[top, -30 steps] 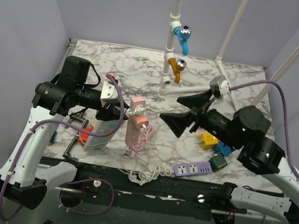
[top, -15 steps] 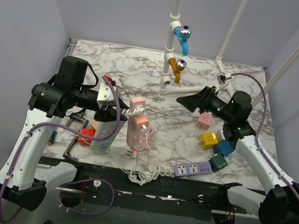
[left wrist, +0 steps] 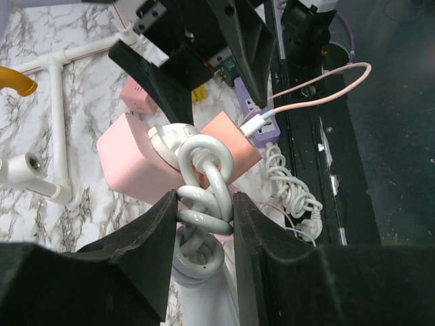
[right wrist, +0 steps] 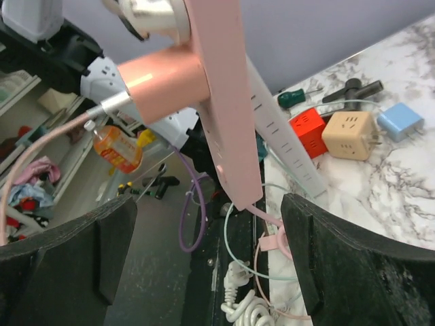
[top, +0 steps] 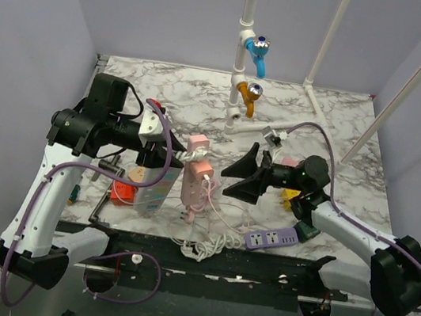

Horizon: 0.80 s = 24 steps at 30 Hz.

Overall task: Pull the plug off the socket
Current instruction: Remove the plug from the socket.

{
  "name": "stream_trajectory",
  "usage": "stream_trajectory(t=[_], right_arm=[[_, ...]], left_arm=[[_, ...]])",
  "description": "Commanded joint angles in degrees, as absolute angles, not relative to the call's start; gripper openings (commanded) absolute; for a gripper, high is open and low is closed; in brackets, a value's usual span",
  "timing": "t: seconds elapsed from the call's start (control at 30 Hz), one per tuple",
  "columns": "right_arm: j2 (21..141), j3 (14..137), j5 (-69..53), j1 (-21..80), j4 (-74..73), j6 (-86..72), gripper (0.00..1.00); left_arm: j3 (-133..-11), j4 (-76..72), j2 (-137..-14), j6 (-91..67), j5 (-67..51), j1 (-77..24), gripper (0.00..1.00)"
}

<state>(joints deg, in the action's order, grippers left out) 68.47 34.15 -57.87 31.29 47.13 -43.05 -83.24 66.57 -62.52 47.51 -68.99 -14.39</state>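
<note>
The pink socket strip (top: 191,181) is tilted up at the table's front middle. A white plug (left wrist: 170,138) sits in its face, and the plug's knotted white cord (left wrist: 204,183) runs back between my left gripper's (left wrist: 205,198) fingers. The left gripper (top: 175,155) is shut on that cord just behind the plug. A pink charger (right wrist: 163,78) with a thin pink cable is plugged into the strip's (right wrist: 224,102) face, just below the white plug. My right gripper (top: 226,185) is open, its wide fingers (right wrist: 346,251) still short of the strip, to its right, without touching it.
Red (right wrist: 309,129), tan (right wrist: 350,132) and blue (right wrist: 401,119) cube adapters lie at the left behind a white slotted strip (right wrist: 285,149). A purple power strip (top: 270,237) and a coiled white cord (top: 208,246) lie at the front edge. A white pipe stand (top: 241,91) rises at the back.
My right arm has lowered, bringing its open gripper beside the pink strip. The left gripper has stayed shut on the cord, shifting slightly right.
</note>
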Motion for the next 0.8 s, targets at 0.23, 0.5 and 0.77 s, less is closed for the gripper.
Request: stream_trajectory(t=[0.23,0.5,0.77], right_arm=[[86.1,32.5,-52.8,34.8,87.6,-51.6,0.97],[92.1,37.4,-48.2,39.0,91.2,-49.5,0.93],[93.4,39.7,-46.7,42.5,90.9,-46.9,0.91]], left_arm=[[-87.0,65.5,-61.8,48.5,-76.9,-14.8,0.0],[-86.3,66.6,-61.3,49.3,-75.5,-14.9,0.0],[-86.3,64.1,-61.5,47.0,-75.2,-14.9,0.0]])
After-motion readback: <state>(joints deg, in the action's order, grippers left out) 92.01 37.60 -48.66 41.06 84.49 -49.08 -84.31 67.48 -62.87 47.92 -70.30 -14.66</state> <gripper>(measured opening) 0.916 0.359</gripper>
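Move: The pink socket strip hangs upright from the left hand's grip. Its middle lies about 10 cm to the right hand's left, 1 cm ahead and some 4 cm higher. On its back-facing side, the pink adapter is about 8 cm left, 3 cm back and 5 cm above the right hand; the white plug is 9 cm left, 3 cm back and 10 cm above. For the left hand, the strip is roughly 6 cm right, 2 cm ahead and 7 cm below. No contact of the right hand with the strip can be seen yet: wide open, it closes in leftward on the strip by about 6 cm, one finger towards its far side and one towards the adapter's side. It first dips about 3 cm, then climbs back to its starting height, fingertips tilting up some 15 degrees. The left hand stays nearly still, keeping its pinch on the plug's coiled white cord. ##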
